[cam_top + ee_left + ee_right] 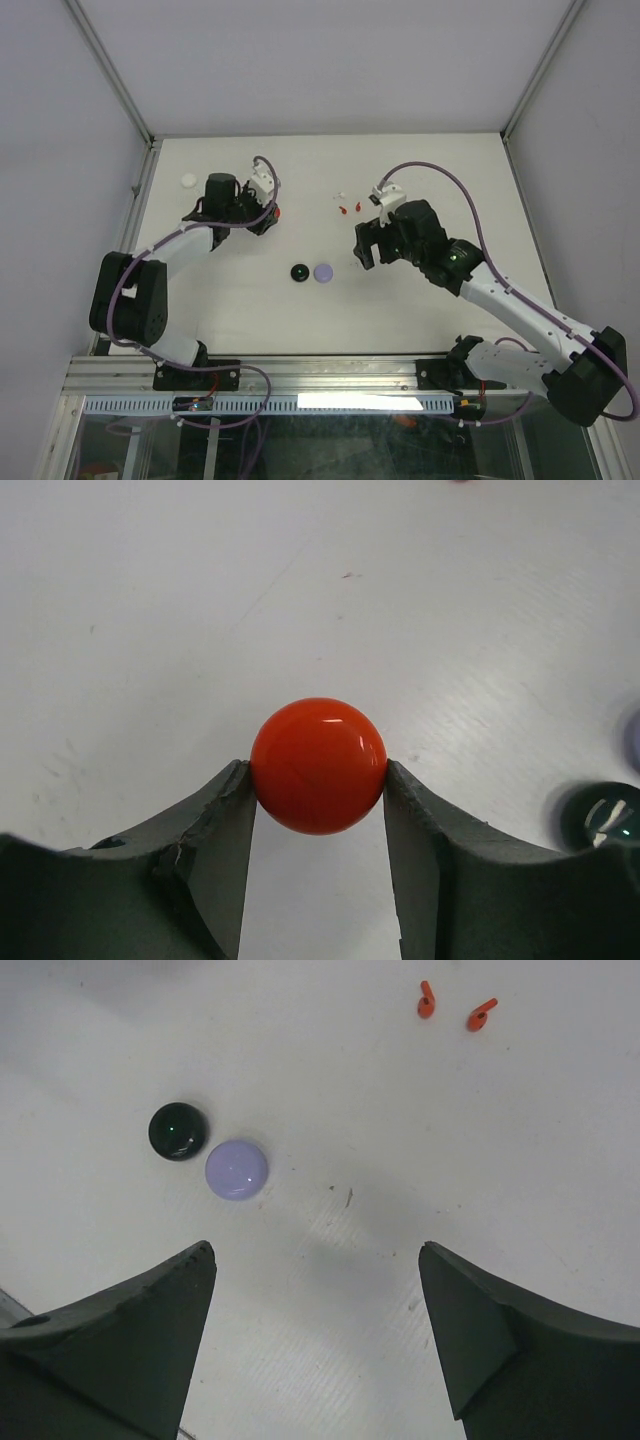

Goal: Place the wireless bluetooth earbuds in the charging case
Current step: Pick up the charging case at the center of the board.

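My left gripper [318, 772] is shut on a glossy red round charging case [319, 765], one finger pressed on each side of it, low over the white table. From above, that case [277, 211] shows at the left arm's tip. Two red earbuds [426, 1000] [481, 1014] lie loose on the table ahead of my right gripper [317, 1255], which hangs open with nothing between its fingers. In the top view the red earbuds [349, 209] lie just left of the right gripper [362, 248], with small white earbuds [341, 194] beside them.
A black round case [178, 1131] and a lavender round case [237, 1169] sit side by side mid-table [298, 272] [323, 272]. A white round case [188, 181] rests near the table's far left edge. The black case [605, 818] also shows right of the left fingers.
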Tool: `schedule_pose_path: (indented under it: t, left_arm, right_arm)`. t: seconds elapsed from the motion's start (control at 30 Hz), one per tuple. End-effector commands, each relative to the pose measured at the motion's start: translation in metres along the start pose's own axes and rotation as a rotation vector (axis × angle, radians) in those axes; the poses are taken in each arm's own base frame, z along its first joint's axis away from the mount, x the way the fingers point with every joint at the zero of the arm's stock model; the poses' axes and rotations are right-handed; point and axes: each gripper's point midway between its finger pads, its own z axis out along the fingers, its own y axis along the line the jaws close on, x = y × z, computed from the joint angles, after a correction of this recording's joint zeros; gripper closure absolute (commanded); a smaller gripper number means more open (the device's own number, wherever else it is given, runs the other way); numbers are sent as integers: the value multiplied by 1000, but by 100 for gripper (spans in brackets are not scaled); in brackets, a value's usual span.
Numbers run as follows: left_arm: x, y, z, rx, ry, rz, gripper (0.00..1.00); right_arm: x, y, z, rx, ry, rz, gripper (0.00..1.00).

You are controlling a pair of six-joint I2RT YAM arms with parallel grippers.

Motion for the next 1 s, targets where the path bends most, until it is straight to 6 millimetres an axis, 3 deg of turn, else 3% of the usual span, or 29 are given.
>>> schedule_pose_path:
  t: [0.0,0.2,0.5,0.8,0.97]
  left_arm:
    - [-52,-40,-23,74,-201,322,53]
    - [-82,-86,-46,151,-357,502,54]
    - [-112,-141,-63,207,-474,736,54]
    - [-131,-173,-76,203,-543,888,54]
    - [-136,-183,-80,191,-558,958,54]
  right_arm:
    - [-25,19,-3,-117,-25,47,14]
    - [-31,32,1,-240,-16,87,14]
    - [-56,55,7,-381,-11,84,15]
    - [-82,73,6,-487,-27,75,17]
    - [-86,83,8,-549,-12,73,20]
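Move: The red charging case is already pinched in the left fingers, and the open right gripper it is being taken to waits about 27 cm to the left hand's right, 15 cm back and 9 cm higher. From the right hand the red case lies some 15 cm ahead, 27 cm left and 9 cm below. On the board 17 cm below the right hand, the lilac case is 13 cm left and the black case 19 cm left, both level with it, and the red earbuds 20 cm ahead, 5 cm left. Keeping its pinch on the red case, the left hand swings right, back and up towards the right gripper, some 20 cm in all, quick at first and then easing, while it turns clockwise and its fingers tip up, each by about 40 degrees. The right hand comes to meet it, about 8 cm left and then also 4 cm up, turning some 20 degrees counter-clockwise with its fingers staying wide open and stopping just short of the case. ##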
